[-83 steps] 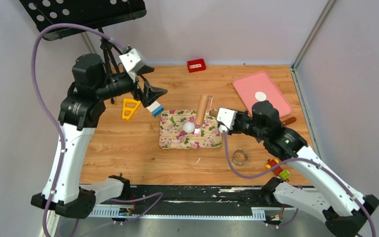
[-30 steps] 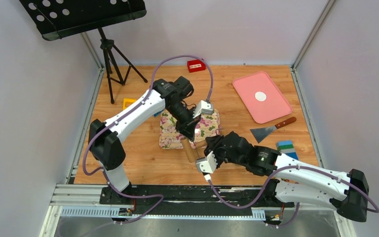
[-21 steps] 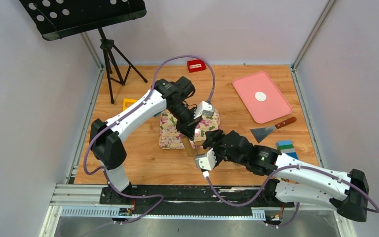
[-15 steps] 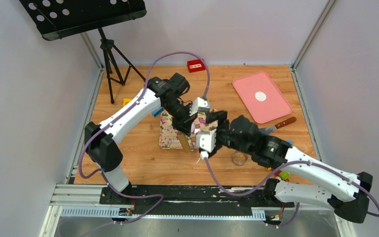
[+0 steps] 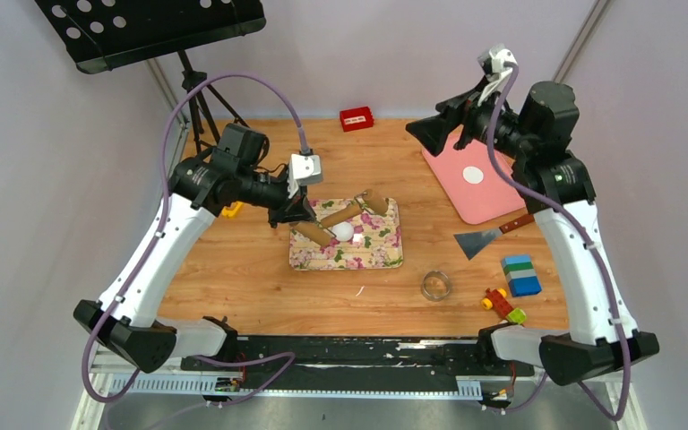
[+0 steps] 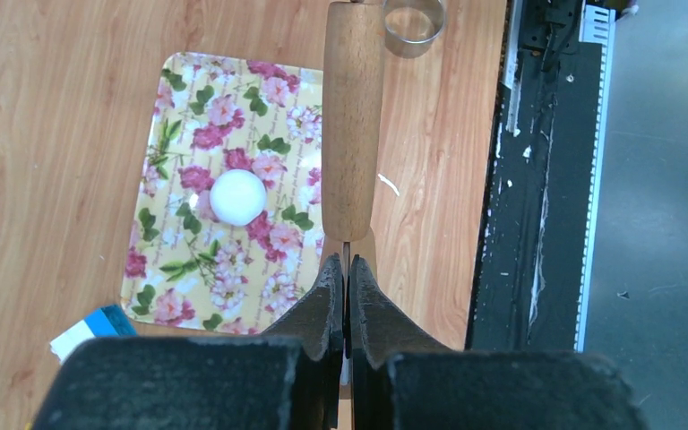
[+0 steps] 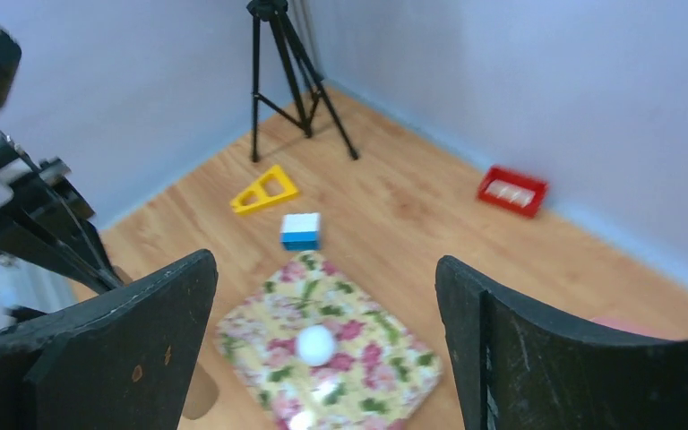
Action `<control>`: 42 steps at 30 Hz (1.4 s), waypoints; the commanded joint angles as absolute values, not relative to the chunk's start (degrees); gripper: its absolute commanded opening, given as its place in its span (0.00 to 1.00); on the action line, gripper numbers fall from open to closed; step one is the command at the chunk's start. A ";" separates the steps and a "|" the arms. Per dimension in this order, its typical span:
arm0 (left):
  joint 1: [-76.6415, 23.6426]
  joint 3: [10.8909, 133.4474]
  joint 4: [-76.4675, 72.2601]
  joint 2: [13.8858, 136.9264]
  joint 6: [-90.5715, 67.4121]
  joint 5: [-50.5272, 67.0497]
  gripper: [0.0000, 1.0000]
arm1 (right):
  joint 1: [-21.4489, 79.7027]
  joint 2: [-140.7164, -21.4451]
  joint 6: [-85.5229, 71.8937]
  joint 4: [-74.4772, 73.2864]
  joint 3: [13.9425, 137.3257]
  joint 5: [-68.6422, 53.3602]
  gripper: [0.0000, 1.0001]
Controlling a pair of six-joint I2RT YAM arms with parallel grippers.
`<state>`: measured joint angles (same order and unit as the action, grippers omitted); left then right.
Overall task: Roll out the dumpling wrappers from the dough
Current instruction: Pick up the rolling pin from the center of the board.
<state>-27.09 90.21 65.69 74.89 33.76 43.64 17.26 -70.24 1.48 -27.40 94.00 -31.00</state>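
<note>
A white ball of dough (image 5: 344,231) (image 6: 237,197) (image 7: 315,344) rests on the floral mat (image 5: 372,253) (image 6: 188,107) (image 7: 367,367). Beside it a wooden rolling pin (image 5: 333,218) (image 6: 354,116) is held slanted over the mat's far half. My left gripper (image 5: 298,215) (image 6: 347,264) is shut, with the pin's thin metal frame clamped between its tips. My right gripper (image 5: 439,125) (image 7: 324,264) hangs high over the back right, wide open and empty. One round dumpling wrapper (image 5: 473,175) lies on the pink tray (image 5: 497,195).
A metal ring cutter (image 5: 435,285) (image 6: 414,16) and a scraper (image 5: 493,235) lie right of the mat, with coloured blocks (image 5: 521,273) beyond. A white-and-blue block (image 7: 301,230) (image 6: 90,330), a yellow triangle (image 5: 231,209) (image 7: 264,190), a red box (image 5: 356,117) (image 7: 511,191) and a tripod (image 7: 291,63) stand at the back.
My right arm has let go, lifted away from the mat to the back right, and its jaws have opened wide. The left arm has drawn back left, and the pin is held slanted beside the dough.
</note>
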 commanded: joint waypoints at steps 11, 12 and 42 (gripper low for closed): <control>-23.42 86.52 57.41 71.67 28.62 52.24 0.00 | 10.96 -72.03 -28.41 -13.87 84.72 -47.50 0.93; -23.27 86.56 57.47 71.76 28.57 52.62 0.00 | 10.96 -72.13 -28.80 -12.93 84.15 -48.40 0.93; -20.09 80.00 49.47 71.00 20.54 57.98 0.00 | 24.80 -68.49 -5.83 5.17 66.79 -61.66 0.99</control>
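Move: The rolling pin, already held up by the left hand at its wire, has its middle about 13 cm left of the right hand, 11 back and 14 below; from the left hand it lies some 5 cm right and 2 ahead, about level. The dough ball is roughly 12 cm left of the right hand, 6 back and 42 below; the blue-white block is 25 cm left, straight out and 43 below. Right hand, fingers wide, swings 11 cm down, left and back, turning counter-clockwise, towards the pin left fingers keep holding. ##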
